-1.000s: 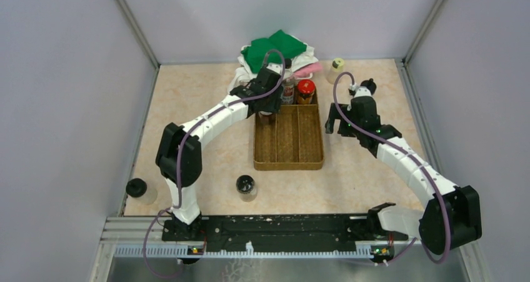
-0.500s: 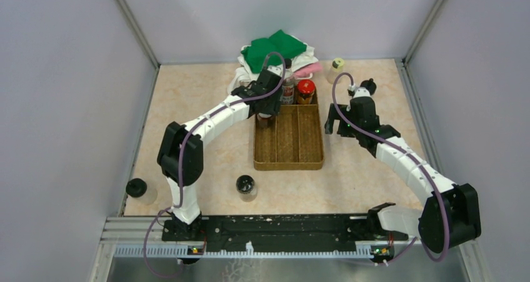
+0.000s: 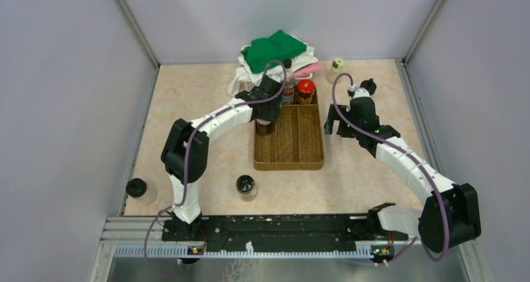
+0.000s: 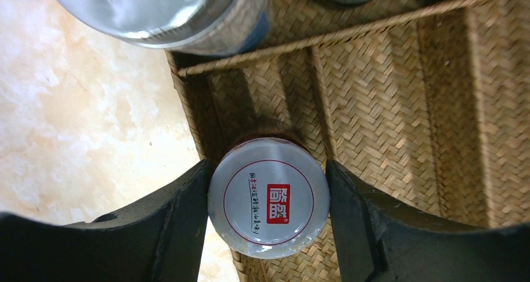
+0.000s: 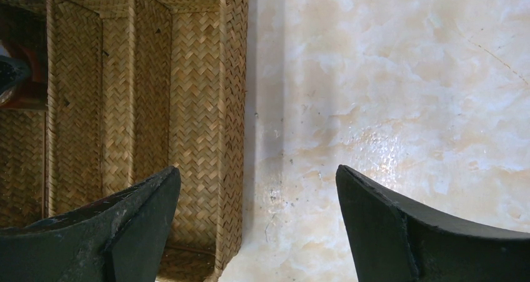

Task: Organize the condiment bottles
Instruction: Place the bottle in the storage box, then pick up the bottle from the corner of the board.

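Note:
My left gripper (image 4: pixel 267 172) is opening around a grey-lidded jar (image 4: pixel 269 197) with a red logo, both fingers close beside its lid. The jar (image 3: pixel 264 127) is in the left compartment of the brown woven tray (image 3: pixel 300 147). At the tray's far end stand a tall black-capped bottle (image 3: pixel 287 82) and a red-lidded jar (image 3: pixel 305 91). A shiny-lidded jar (image 4: pixel 162 7) shows beyond the tray's cross divider (image 4: pixel 350 32). My right gripper (image 5: pixel 257 172) hangs open and empty over the tray's right rim (image 5: pixel 232 107) and the bare table.
A yellowish-lidded bottle (image 3: pixel 336 69) stands at the back right. A black-lidded jar (image 3: pixel 245 186) and a black-capped bottle (image 3: pixel 139 190) stand near the front left. Green and white cloths (image 3: pixel 275 50) are piled behind the tray. Walls close in on three sides.
My left gripper has lowered the grey-lidded jar into the tray's left compartment. The right arm has stayed where it was.

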Robot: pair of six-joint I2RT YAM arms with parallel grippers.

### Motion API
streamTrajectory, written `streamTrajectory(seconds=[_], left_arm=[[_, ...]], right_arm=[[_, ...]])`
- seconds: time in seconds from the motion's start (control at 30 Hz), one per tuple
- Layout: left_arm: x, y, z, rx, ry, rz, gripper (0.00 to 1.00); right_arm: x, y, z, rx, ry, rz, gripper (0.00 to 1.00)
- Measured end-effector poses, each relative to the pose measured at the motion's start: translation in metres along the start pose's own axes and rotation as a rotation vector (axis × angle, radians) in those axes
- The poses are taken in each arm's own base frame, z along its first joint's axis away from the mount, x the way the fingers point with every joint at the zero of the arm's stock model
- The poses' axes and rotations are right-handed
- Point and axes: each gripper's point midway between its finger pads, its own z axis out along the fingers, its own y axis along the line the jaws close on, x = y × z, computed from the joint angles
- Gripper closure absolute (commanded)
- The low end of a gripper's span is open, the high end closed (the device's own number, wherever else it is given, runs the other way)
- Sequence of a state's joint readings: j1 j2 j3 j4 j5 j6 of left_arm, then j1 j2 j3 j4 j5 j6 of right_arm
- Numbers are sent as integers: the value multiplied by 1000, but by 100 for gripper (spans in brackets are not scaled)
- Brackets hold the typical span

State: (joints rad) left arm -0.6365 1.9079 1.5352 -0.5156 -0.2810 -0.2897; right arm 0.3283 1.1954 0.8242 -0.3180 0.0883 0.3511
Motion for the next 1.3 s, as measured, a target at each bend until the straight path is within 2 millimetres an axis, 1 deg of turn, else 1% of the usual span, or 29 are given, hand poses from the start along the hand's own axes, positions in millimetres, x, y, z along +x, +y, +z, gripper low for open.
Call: streamTrajectory(seconds=[0.07, 0.13, 0.17, 0.2, 0.4, 0.5, 0.57, 0.6, 0.63, 0.7, 0.77, 0.87, 0.93, 1.0, 1.13, 1.2, 1.3], left_arm=[[8, 2, 6, -12, 20, 8, 22], [6, 2, 7, -12, 13, 3, 19], [4, 2, 7, -11, 6, 0, 6], [2, 1, 8, -9, -3, -3, 2], [-5, 0, 6, -6, -20, -7, 1], [-16, 0, -4, -1, -43, -13, 1], [-29, 2, -18, 3, -74, -19, 1], [-38, 4, -30, 5, -98, -26, 1], [-46, 5, -40, 6, -121, -30, 1], [-67, 10, -68, 15, -189, -45, 1], [-83, 16, -95, 18, -251, -59, 1], [-99, 25, -128, 22, -326, -79, 1], [-101, 30, -138, 19, -348, -87, 1], [-97, 34, -139, 11, -345, -89, 1], [-79, 40, -124, -10, -293, -77, 1], [-72, 42, -118, -17, -272, -72, 1], [-68, 43, -112, -21, -256, -67, 1]], right_arm=[[0, -1, 0, 1, 0, 1, 7], [0, -1, 0, 4, 1, 2, 6], [1, -2, 1, 4, 2, 2, 6], [1, -2, 1, 4, 3, 2, 7], [4, -5, 4, 20, 11, 2, 6], [-2, -9, 7, 47, 15, 6, 7], [-18, -15, 8, 77, -3, 19, 7], [-31, -19, 8, 99, -22, 29, 7], [-47, -24, 8, 122, -52, 41, 6], [-77, -34, 7, 157, -109, 69, 6], [-108, -45, 3, 179, -173, 98, 7], [-143, -51, 6, 178, -227, 120, 9], [-163, -48, 16, 156, -241, 120, 10], [-174, -38, 31, 111, -234, 109, 10], [-178, -22, 60, 26, -180, 70, 9], [-180, -18, 75, 1, -156, 42, 9], [-180, -18, 92, 1, -139, 12, 8]])
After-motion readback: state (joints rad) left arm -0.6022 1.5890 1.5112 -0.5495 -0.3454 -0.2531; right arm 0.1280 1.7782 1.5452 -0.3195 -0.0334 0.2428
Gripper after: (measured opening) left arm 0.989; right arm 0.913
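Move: The brown jar with the white lid is already between the left fingers, its middle some 4 cm below the hand, over the box's left compartment. From the left hand, the silver-lidded shaker stands about 12 cm straight ahead, and the red-label bottle about 13 cm ahead and 9 cm right. From the right hand, the yellow-capped bottle is roughly 34 cm ahead, 4 cm right and 7 cm lower; the black-topped bottle is about 22 cm ahead, 14 cm right. The brown jar is lowered a last centimetre into the left compartment and the left fingers open off its lid; the hand then climbs about 17 cm, eases down some 4 cm and drifts left, its fingers tilting more forward. Meanwhile the open right hand heads about 19 cm forward towards the yellow-capped bottle, arcing up and right past the box, then partly back left and down. ##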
